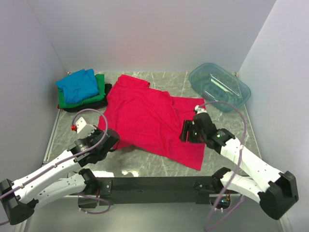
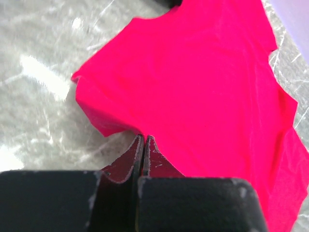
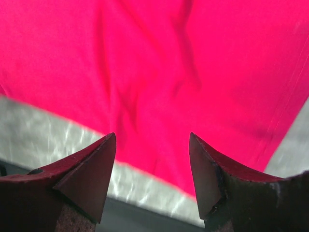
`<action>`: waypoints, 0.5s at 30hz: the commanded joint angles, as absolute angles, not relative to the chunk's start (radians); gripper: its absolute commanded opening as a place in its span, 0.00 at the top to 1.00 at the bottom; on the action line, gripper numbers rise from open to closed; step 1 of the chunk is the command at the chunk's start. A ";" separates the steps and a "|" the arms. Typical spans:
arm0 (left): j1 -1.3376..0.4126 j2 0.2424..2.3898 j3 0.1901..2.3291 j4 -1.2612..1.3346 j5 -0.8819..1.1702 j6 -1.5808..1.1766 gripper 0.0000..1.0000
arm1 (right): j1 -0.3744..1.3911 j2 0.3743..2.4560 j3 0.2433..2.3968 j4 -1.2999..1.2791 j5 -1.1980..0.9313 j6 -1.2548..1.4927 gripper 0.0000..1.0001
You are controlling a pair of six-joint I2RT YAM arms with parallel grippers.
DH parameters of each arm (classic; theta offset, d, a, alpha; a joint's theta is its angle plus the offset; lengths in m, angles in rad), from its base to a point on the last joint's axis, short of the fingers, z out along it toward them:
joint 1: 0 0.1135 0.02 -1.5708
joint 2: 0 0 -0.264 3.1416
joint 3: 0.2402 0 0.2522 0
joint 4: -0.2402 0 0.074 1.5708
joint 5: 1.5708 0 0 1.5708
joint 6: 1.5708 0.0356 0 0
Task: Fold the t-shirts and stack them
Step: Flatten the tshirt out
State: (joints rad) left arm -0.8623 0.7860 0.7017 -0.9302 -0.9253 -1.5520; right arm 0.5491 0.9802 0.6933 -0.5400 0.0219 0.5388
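Observation:
A bright red-pink t-shirt [image 1: 145, 116] lies spread flat across the middle of the table. My left gripper [image 1: 110, 139] is at its near left edge, its jaws pressed together on the hem [image 2: 144, 138], where the cloth [image 2: 193, 72] puckers up slightly. Above the shirt's right side hovers my right gripper [image 1: 186, 131], its fingers wide apart with nothing between them [image 3: 152, 140]. Below it are creased red cloth [image 3: 159, 63] and the shirt's near edge. At the back left is a stack with a blue t-shirt [image 1: 77, 86] on a green one [image 1: 100, 93] on a black one [image 1: 72, 107].
A clear teal plastic tub [image 1: 219, 87] stands at the back right, just beyond the red shirt's sleeve. White walls close in the table on three sides. The black base bar [image 1: 154, 183] of the arms runs along the near edge.

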 commanded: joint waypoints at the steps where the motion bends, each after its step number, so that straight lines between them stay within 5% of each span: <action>1: -0.856 0.766 0.706 -0.835 -0.993 -1.358 0.99 | 0.632 0.925 0.684 -0.658 0.153 0.695 0.31; 15: -0.752 0.833 0.670 -0.502 -0.790 -0.960 0.99 | 0.756 0.885 0.597 -1.002 0.190 0.955 0.31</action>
State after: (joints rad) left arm -0.7784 0.8150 0.6735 -0.6117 -0.8543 -1.0824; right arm 0.7357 0.9024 0.6151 -0.8921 0.1577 0.8680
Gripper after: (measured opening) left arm 0.016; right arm 0.692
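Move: The t-shirt's near right corner, the right hand's likely goal, lies about 13 cm back, 8 cm to its right and 11 cm below; the shirt's middle is some 12 cm ahead of that hand and 15 cm left. The left hand already grips the raised near-left edge, with the shirt's middle about 16 cm ahead, 17 cm right and 15 cm below. The folded stack stands roughly 33 cm ahead of the left hand and 21 cm left. The t-shirt's near-left edge stays pinched in the shut left fingers, carried about 3 cm forward and slightly right while that hand twists clockwise by some 10 degrees. Towards the shirt's near right corner the open, empty right hand sweeps back about 9 cm, sinking 5 cm and drifting right, its fingers tipping to point more steeply down. ##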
